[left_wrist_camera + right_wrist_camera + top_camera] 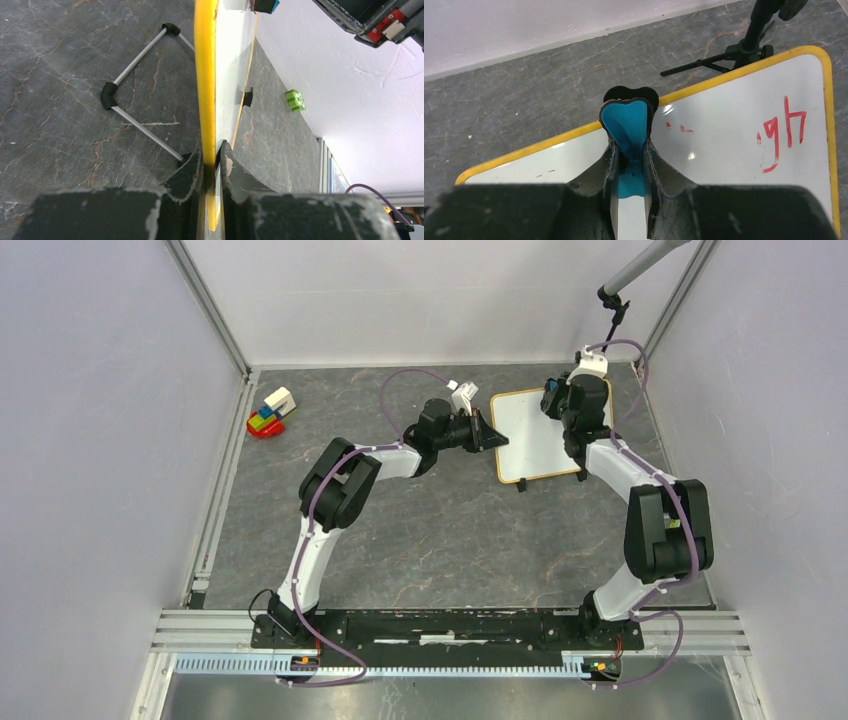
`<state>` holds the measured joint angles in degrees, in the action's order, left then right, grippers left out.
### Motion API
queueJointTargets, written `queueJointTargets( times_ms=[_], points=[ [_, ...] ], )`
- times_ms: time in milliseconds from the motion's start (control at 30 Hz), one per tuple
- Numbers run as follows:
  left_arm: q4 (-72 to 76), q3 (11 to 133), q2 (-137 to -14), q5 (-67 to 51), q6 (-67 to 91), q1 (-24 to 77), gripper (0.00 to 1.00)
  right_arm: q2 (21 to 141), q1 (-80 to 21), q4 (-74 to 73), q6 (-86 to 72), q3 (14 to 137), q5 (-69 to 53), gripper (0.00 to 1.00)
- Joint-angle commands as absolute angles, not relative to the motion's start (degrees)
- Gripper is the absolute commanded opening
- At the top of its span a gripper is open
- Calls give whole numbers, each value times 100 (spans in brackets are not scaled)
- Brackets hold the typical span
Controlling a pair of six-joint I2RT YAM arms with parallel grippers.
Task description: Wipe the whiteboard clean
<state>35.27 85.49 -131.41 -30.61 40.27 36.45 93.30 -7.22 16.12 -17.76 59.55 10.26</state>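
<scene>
The whiteboard (530, 432) lies at the back right of the table, white with a yellow-wood frame and red marks (781, 132) on its surface. My left gripper (490, 433) is shut on the board's left edge; the left wrist view shows the jaws clamped on the yellow edge (206, 90). My right gripper (556, 400) is shut on the blue eraser (628, 131) and holds it on the board near its far edge. The eraser also shows at the top of the left wrist view (265, 5).
A red, blue, green and white toy block stack (270, 413) sits at the back left. A black camera stand (744, 47) rises behind the board. The board's wire stand (142, 92) lies under it. A green block (295, 99) sits by the wall.
</scene>
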Motion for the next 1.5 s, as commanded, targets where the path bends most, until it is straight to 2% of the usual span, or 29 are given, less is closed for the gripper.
queueJointTargets(
  times_ms=[0,233,433,667,833,1033,1167,1267,1467],
  points=[
    [3059,8625,-13191,-2927,3605,3639,2,9631,-243,1604,-1960,6200,871,0],
    [3048,8629,-13190,-2927,3601,3637,2,9353,736,1882,-2325,5052,717,0],
    [3043,8614,-13189,-2922,3601,3639,2,8834,483,2187,-2354,4339,467,0],
    [3041,8588,-13181,-2936,3604,3639,2,8735,-338,2099,-2232,4844,576,0],
    [3040,8614,-13192,-2944,3594,3639,2,9183,-273,1841,-2240,5745,799,0],
    [3039,8624,-13196,-2947,3590,3622,2,9755,297,1654,-2380,6420,761,0],
    [3049,8633,-13196,-2953,3609,3613,2,9953,762,1631,-2662,6262,405,0],
    [3057,8622,-13192,-2962,3622,3613,2,9827,1053,1946,-2881,5590,199,0],
    [3060,8605,-13179,-2971,3622,3612,2,9535,1138,2180,-2932,4788,18,0]
  ],
)
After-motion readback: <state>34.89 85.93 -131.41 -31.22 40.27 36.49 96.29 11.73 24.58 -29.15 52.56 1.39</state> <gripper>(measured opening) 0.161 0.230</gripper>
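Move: The right hand holds the blue eraser at the whiteboard's top edge; the last red "gh" lies about 9 cm to its right, 1 cm nearer the base and some 3 cm lower. The board's top right corner is roughly 14 cm right and 3 cm ahead at about hand height, and its gripped left edge about 11 cm left, 9 cm back and 7 cm lower. From the left hand, the writing is about 20 cm right, 8 cm ahead and 4 cm higher. The right hand keeps its grip and rubs the eraser over the tilted board in quick looping strokes: right by about 11 cm across the "gh" while sweeping down and back towards the base, left again by some 8 cm, up and forward to the top edge, then right once more, curving down and back beside the upper right edge. Over this its wrist turns clockwise and rolls its left side up, a little over 10 degrees each, while the left hand stays in place, still pinching the board's left edge to steady it. ##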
